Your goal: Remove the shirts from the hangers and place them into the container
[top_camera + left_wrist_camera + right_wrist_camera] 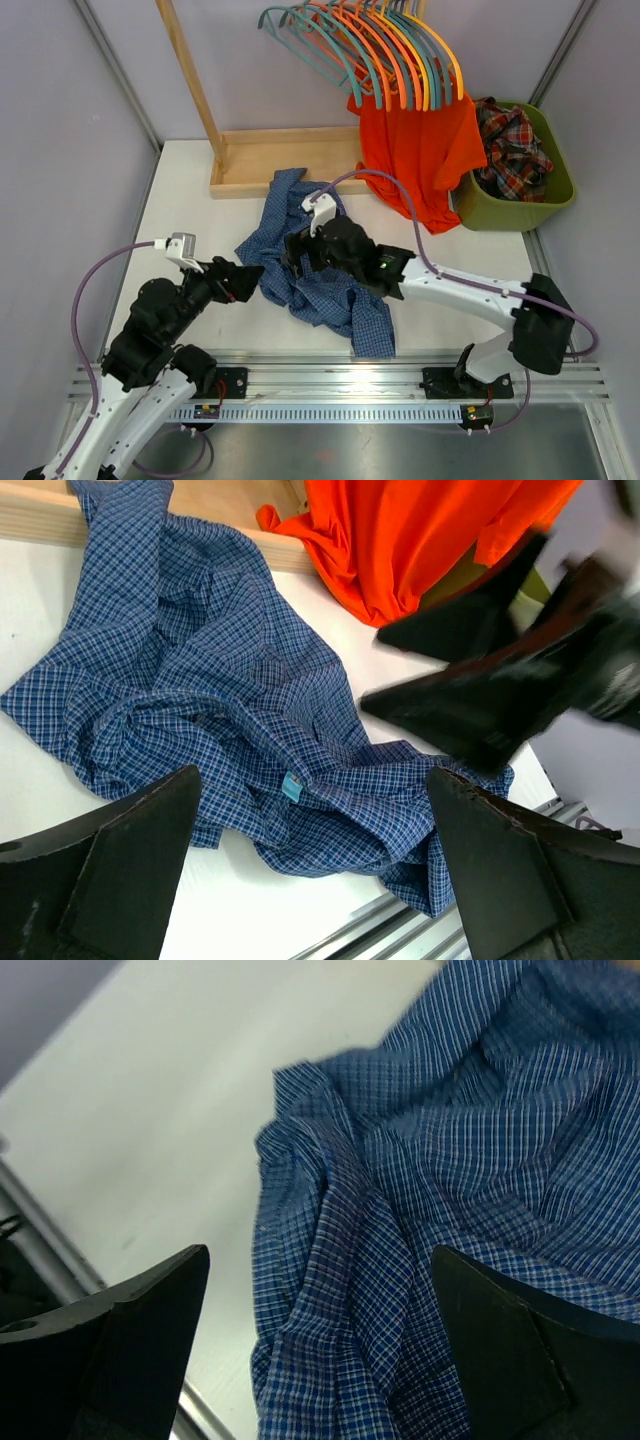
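Observation:
A dark blue small-check shirt (325, 290) lies crumpled on the white table, off its hanger. My right gripper (293, 258) hovers open just over its left part, and the right wrist view shows the check cloth (400, 1220) below the spread right gripper (320, 1255). My left gripper (250, 280) stands open at the shirt's left edge, nothing in it; the shirt (230, 700) fills the left wrist view beyond the left gripper (312, 780). An orange-red shirt (420, 150) hangs under the hangers (370, 45). The olive-green container (512, 212) at the right holds a plaid shirt (512, 140).
A light wooden base frame (250, 160) with an upright post (190, 70) sits at the back. Metal rails (340, 375) run along the table's near edge. Grey walls close in both sides. The right arm's fingers (470, 670) show dark and blurred in the left wrist view.

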Motion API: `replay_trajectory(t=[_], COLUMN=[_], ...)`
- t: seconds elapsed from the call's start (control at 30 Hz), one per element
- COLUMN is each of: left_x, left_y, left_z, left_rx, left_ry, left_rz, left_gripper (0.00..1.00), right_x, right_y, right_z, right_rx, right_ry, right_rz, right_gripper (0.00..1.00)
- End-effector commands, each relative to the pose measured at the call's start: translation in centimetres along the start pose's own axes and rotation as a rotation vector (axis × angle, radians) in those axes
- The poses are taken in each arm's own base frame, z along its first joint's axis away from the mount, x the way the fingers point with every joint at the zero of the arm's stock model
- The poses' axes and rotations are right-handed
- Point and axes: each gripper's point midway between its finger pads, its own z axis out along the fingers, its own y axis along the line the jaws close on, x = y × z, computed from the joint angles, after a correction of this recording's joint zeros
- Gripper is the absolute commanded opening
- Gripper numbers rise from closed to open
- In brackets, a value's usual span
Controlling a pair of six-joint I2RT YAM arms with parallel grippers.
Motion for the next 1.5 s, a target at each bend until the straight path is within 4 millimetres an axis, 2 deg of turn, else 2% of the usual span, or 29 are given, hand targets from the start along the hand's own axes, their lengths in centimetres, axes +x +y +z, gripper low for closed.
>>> replay_trajectory(t=[0.0, 0.1, 0.13, 0.17, 0.2, 0.27, 0.37, 0.47, 0.5, 0.53, 0.57, 0.6, 0.63, 0.7, 0.8, 0.87, 0.9, 0.93, 1.03, 1.07, 1.1, 1.13, 1.17, 1.2, 1.23, 1.33, 1.4, 1.43, 1.47], left_x=[-0.5, -0.3, -0.3, -0.2, -0.1, -0.2, -0.5, -0.7, -0.6, -0.6, -0.6, -0.5, -0.5, -0.4, -0.2, -0.1, 0.1, 0.2, 0.8, 0.9, 1.1, 1.3, 1.2, 1.4, 1.3, 1.1, 0.9, 0.9, 0.6], left_y=[-0.9, -0.6, -0.6, -0.5, -0.5, -0.4, -0.3, -0.5, -0.4, -0.4, -0.4, -0.3, -0.3, -0.4, -0.6, -0.8, -0.8, -0.9, -0.9, -1.0, -1.2, -1.1, -1.3, -1.4, -1.5, -2.0, -2.4, -2.5, -2.8], left_z=[0.0, -0.2, -0.3, -0.4, -0.5, -0.8, -1.4, -1.7, -1.8, -1.8, -1.7, -1.6, -1.6, -1.3, -0.9, -0.8, -0.6, -0.5, -0.2, 0.0, 0.1, 0.3, 0.4, 0.6, 0.7, 0.9, 1.0, 1.0, 1.1], left_rx=[0.047, 0.037, 0.037, 0.037, 0.035, 0.032, 0.029, 0.033, 0.031, 0.030, 0.030, 0.028, 0.027, 0.033, 0.041, 0.053, 0.055, 0.058, 0.068, 0.073, 0.082, 0.080, 0.085, 0.091, 0.093, 0.114, 0.132, 0.138, 0.145], left_ry=[-0.028, -0.031, -0.031, -0.031, -0.025, -0.034, -0.054, -0.057, -0.055, -0.052, -0.052, -0.050, -0.049, -0.043, -0.028, -0.020, -0.013, -0.008, 0.016, 0.019, 0.029, 0.039, 0.037, 0.047, 0.046, 0.049, 0.049, 0.049, 0.047], left_rz=[-0.014, -0.021, -0.022, -0.025, -0.027, -0.029, -0.029, -0.027, -0.024, -0.021, -0.021, -0.020, -0.020, -0.021, -0.024, -0.028, -0.028, -0.030, -0.037, -0.039, -0.043, -0.044, -0.045, -0.047, -0.046, -0.050, -0.052, -0.052, -0.050], left_gripper=[0.99, 0.99, 0.99, 0.99, 0.99, 0.99, 0.99, 0.99, 0.99, 0.99, 0.99, 0.99, 0.99, 0.99, 0.99, 0.99, 0.99, 0.99, 0.99, 0.99, 0.99, 0.99, 0.99, 0.99, 0.99, 0.99, 0.99, 0.99, 0.99], right_x=[5.9, 11.1, 12.3, 11.8, 15.1, 17.3, 19.7, 21.8, 22.1, 23.2, 22.7, 22.7, 23.7, 22.6, 20.9, 18.2, 17.1, 14.6, 11.3, 8.6, 7.5, 4.7, 4.4, 3.0, 1.7, -1.0, -1.4, -2.0, -1.6], right_y=[-2.7, -5.5, -6.1, -6.2, -7.1, -7.5, -8.0, -9.2, -9.4, -9.9, -10.7, -11.4, -12.4, -14.3, -17.9, -20.8, -21.7, -22.1, -24.5, -25.0, -25.2, -26.1, -26.6, -27.0, -28.0, -30.6, -32.5, -33.5, -35.7], right_z=[2.8, 5.7, 6.4, 7.6, 8.6, 10.4, 12.0, 12.1, 12.0, 11.3, 11.0, 10.4, 9.2, 8.0, 4.5, 0.9, -0.5, -2.9, -8.7, -11.9, -13.5, -16.8, -19.1, -20.9, -24.3, -29.2, -30.9, -30.6, -32.9], right_rx=[0.170, 0.343, 0.391, 0.418, 0.459, 0.472, 0.475, 0.505, 0.509, 0.518, 0.542, 0.577, 0.608, 0.655, 0.750, 0.820, 0.845, 0.854, 0.993, 1.038, 1.067, 1.122, 1.176, 1.206, 1.275, 1.365, 1.421, 1.409, 1.495], right_ry=[0.112, 0.234, 0.263, 0.261, 0.342, 0.386, 0.415, 0.460, 0.463, 0.483, 0.460, 0.450, 0.468, 0.434, 0.379, 0.282, 0.242, 0.156, 0.001, -0.095, -0.149, -0.273, -0.286, -0.340, -0.428, -0.553, -0.555, -0.546, -0.566], right_rz=[0.076, 0.072, 0.075, 0.077, 0.047, 0.062, 0.114, 0.143, 0.153, 0.158, 0.174, 0.206, 0.208, 0.248, 0.316, 0.402, 0.430, 0.471, 0.512, 0.519, 0.533, 0.553, 0.546, 0.556, 0.566, 0.572, 0.577, 0.599, 0.634], right_gripper=[0.99, 0.99, 0.99, 1.00, 1.00, 0.99, 1.00, 0.96, 0.90, 0.61, 0.30, 0.07, 0.00, 0.00, 0.00, 0.00, 0.00, 0.00, 0.00, 0.00, 0.00, 0.00, 0.00, 0.00, 0.00, 0.00, 0.00, 0.00, 0.00])
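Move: The blue checked shirt lies crumpled under the open right hand, its middle about 22 cm below, level with the hand and some 4 cm to its right. The rack's tray is some 24 cm ahead and 4 cm left; the red shirt hangs about 20 cm ahead and 27 cm right. The container stands roughly 23 cm ahead and 58 cm right. From the left hand the checked shirt is about 7 cm ahead, 13 cm right and 24 cm below. Down about 21 cm and some 7 cm forward, the open right hand plunges into the upper-left part of the checked shirt and pinches the cloth at table height. It then sweeps about 42 cm right, soon climbing 25 cm as well, towards the container, the wrist swinging clockwise nearly 90 degrees over the whole move until the fingers point forward and right. ##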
